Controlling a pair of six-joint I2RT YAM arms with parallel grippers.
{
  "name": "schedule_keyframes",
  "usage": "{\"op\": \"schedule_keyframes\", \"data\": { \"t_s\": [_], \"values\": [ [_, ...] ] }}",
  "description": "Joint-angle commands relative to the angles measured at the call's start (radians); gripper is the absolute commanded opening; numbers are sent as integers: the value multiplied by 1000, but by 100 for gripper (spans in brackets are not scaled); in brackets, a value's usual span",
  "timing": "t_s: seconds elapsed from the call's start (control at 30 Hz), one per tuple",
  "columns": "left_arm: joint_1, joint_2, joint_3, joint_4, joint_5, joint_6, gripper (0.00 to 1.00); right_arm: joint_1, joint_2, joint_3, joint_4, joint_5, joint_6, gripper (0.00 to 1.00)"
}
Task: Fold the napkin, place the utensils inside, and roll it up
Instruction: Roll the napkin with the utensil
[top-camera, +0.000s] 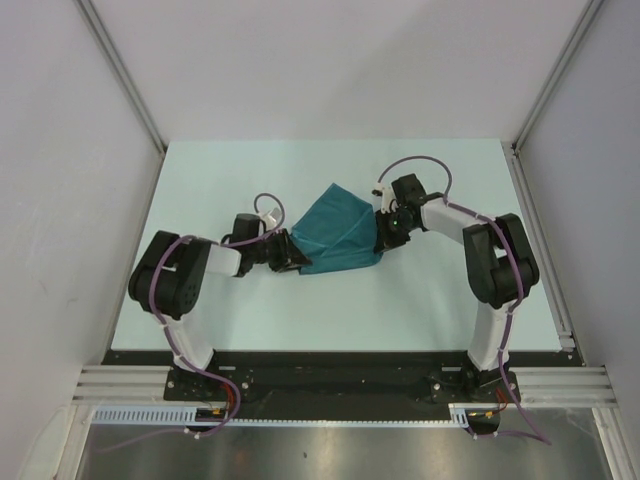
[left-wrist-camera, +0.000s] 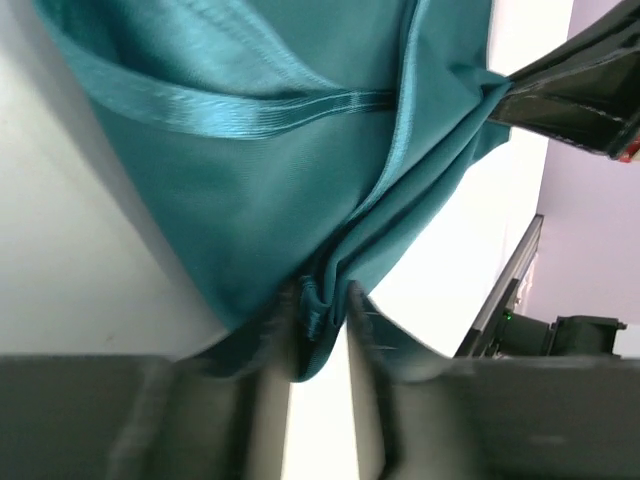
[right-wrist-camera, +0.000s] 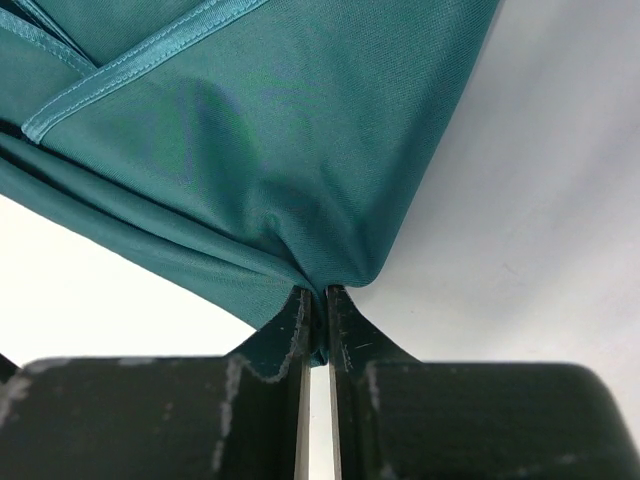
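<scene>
The teal napkin lies bunched in a rough triangle at the middle of the table, stretched between my two grippers. My left gripper is at its lower left corner. In the left wrist view its jaws stand a little apart, open, with a crumpled fold of the napkin hanging loosely between them. My right gripper is at the napkin's right edge. The right wrist view shows this gripper shut on a pinched edge of the napkin. The utensils are out of view.
The pale table is enclosed by white walls, with metal posts at the back left and back right. A rail runs along the table's right edge. Both arm bases stand at the near edge.
</scene>
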Motion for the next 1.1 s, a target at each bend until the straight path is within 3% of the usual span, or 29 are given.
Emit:
{"op": "schedule_keyframes", "data": {
  "t_s": [0.0, 0.07, 0.47, 0.77, 1.07],
  "values": [
    [10, -82, 16, -58, -54, 27, 38, -6, 33, 38, -57, 46, -20, 4],
    [10, -109, 11, -76, -74, 42, 47, -6, 36, 46, -63, 51, -23, 1],
    [10, -200, -56, -88, -107, 58, 62, -6, 64, 78, -128, 60, -64, 0],
    [10, -300, -161, 5, -124, 71, 82, -6, 88, 99, -161, 37, -75, 0],
    [6, -212, -191, 128, -140, 70, 86, -3, 107, 110, -200, 11, -91, 0]
  ]
}}
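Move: The napkin's near left corner, the left end of the roll, sits right at the left fingertips, no more than a centimetre below the hand point. The middle of the bundle lies about 8 cm ahead and 8 cm to the right of that hand, its far corner some 18 cm ahead and 7 cm right. The near right corner is in the right fingers; from the right hand the left corner is about 17 cm left and 3 cm back. The near left corner comes free of the left fingers, which have just begun to part and spread almost fully. The left hand lifts off first, then draws left and back while still rising, about 4 cm away from the cloth in all, tilting some 10 degrees. The right hand stays put and keeps the near right corner pinched. ##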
